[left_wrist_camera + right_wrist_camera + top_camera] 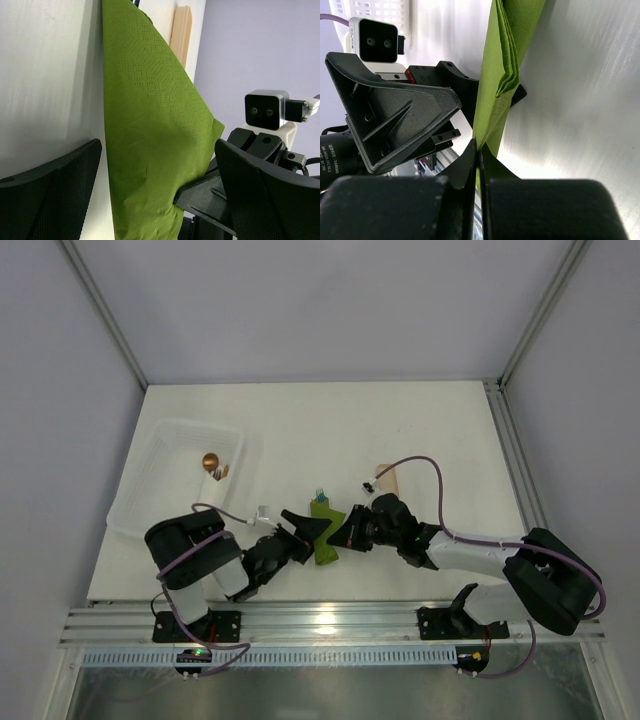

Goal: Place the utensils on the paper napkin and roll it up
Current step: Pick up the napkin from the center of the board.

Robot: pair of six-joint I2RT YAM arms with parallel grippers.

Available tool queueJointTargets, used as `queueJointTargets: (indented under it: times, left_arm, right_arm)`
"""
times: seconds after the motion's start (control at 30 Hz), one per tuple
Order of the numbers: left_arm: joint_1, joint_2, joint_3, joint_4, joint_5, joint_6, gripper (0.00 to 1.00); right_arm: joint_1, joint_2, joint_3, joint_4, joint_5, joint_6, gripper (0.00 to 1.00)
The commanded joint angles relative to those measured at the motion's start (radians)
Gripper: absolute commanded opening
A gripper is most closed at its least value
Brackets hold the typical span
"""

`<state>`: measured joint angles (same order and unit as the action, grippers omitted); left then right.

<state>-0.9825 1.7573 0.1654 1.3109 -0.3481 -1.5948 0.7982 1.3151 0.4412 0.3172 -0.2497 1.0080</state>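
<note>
The olive-green paper napkin (325,538) (150,120) (506,55) is folded and partly raised off the table near the front middle. My right gripper (347,530) (479,150) is shut on its lower edge, the thin paper pinched between the fingertips. My left gripper (300,525) (159,145) is open, its two fingers on either side of the napkin without touching it. A small teal utensil tip (320,497) pokes out just behind the napkin. The rest of the utensils are hidden.
A pale wooden stick (387,480) (181,27) lies on the table behind the right gripper. A white plastic basket (160,455) at the left holds a small copper-coloured piece (212,462). Both arms crowd the front middle.
</note>
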Motion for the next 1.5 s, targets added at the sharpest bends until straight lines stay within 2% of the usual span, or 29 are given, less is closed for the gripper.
queueJointTargets:
  times: [0.0, 0.17, 0.4, 0.5, 1.03, 1.13, 1.27, 1.37, 1.47]
  left_arm:
    - [0.025, 0.076, -0.027, 0.019, 0.03, -0.024, 0.97]
    - [0.05, 0.139, -0.017, 0.103, 0.064, -0.011, 0.93]
    - [0.08, 0.225, 0.009, 0.234, 0.133, 0.007, 0.79]
    - [0.082, 0.235, 0.019, 0.234, 0.15, 0.013, 0.75]
    - [0.087, 0.229, 0.043, 0.234, 0.201, 0.07, 0.67]
    - [0.091, 0.234, 0.051, 0.234, 0.216, 0.079, 0.62]
    - [0.097, 0.241, 0.057, 0.234, 0.227, 0.09, 0.45]
    - [0.105, 0.246, 0.062, 0.232, 0.244, 0.095, 0.39]
    - [0.108, 0.252, 0.072, 0.234, 0.264, 0.102, 0.39]
  right_arm:
    - [-0.001, -0.017, -0.002, 0.033, 0.0, 0.003, 0.04]
    - [-0.001, -0.014, -0.006, 0.033, 0.0, 0.003, 0.03]
    - [-0.001, -0.016, -0.019, 0.036, 0.004, 0.006, 0.04]
    - [-0.002, -0.016, -0.033, 0.039, 0.009, 0.007, 0.03]
    - [-0.008, -0.033, -0.101, 0.057, 0.023, 0.012, 0.04]
    - [-0.011, -0.034, -0.096, 0.054, 0.021, 0.009, 0.04]
    - [-0.013, -0.036, -0.093, 0.049, 0.021, 0.006, 0.04]
    - [-0.014, -0.037, -0.096, 0.046, 0.023, 0.006, 0.04]
    - [-0.014, -0.036, -0.095, 0.045, 0.023, 0.004, 0.04]
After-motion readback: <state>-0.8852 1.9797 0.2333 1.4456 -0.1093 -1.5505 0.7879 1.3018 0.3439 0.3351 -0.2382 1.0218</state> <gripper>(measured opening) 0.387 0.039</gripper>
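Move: The rolled napkin runs fore-and-aft between your open left fingers, its middle about 1 cm to the right of that hand, level ahead and some 3 cm below. The utensils' exposed ends stick out about 9 cm ahead of the left hand, and the wooden block lies roughly 8 cm ahead and 17 cm to its right. From the right hand, which already pinches the napkin's folded edge, the napkin's middle is about 3 cm ahead, 3 cm left and 3 cm lower. Keep the right gripper shut on the napkin's edge and lower it about 3 cm towards the board, easing some 2 cm right and a little back, then hold. Bring the left gripper down around the roll, also about 3 cm and mostly late, shifting slightly right and turning a little clockwise while its fingers close from wide open to under half, one on each side of the napkin. ##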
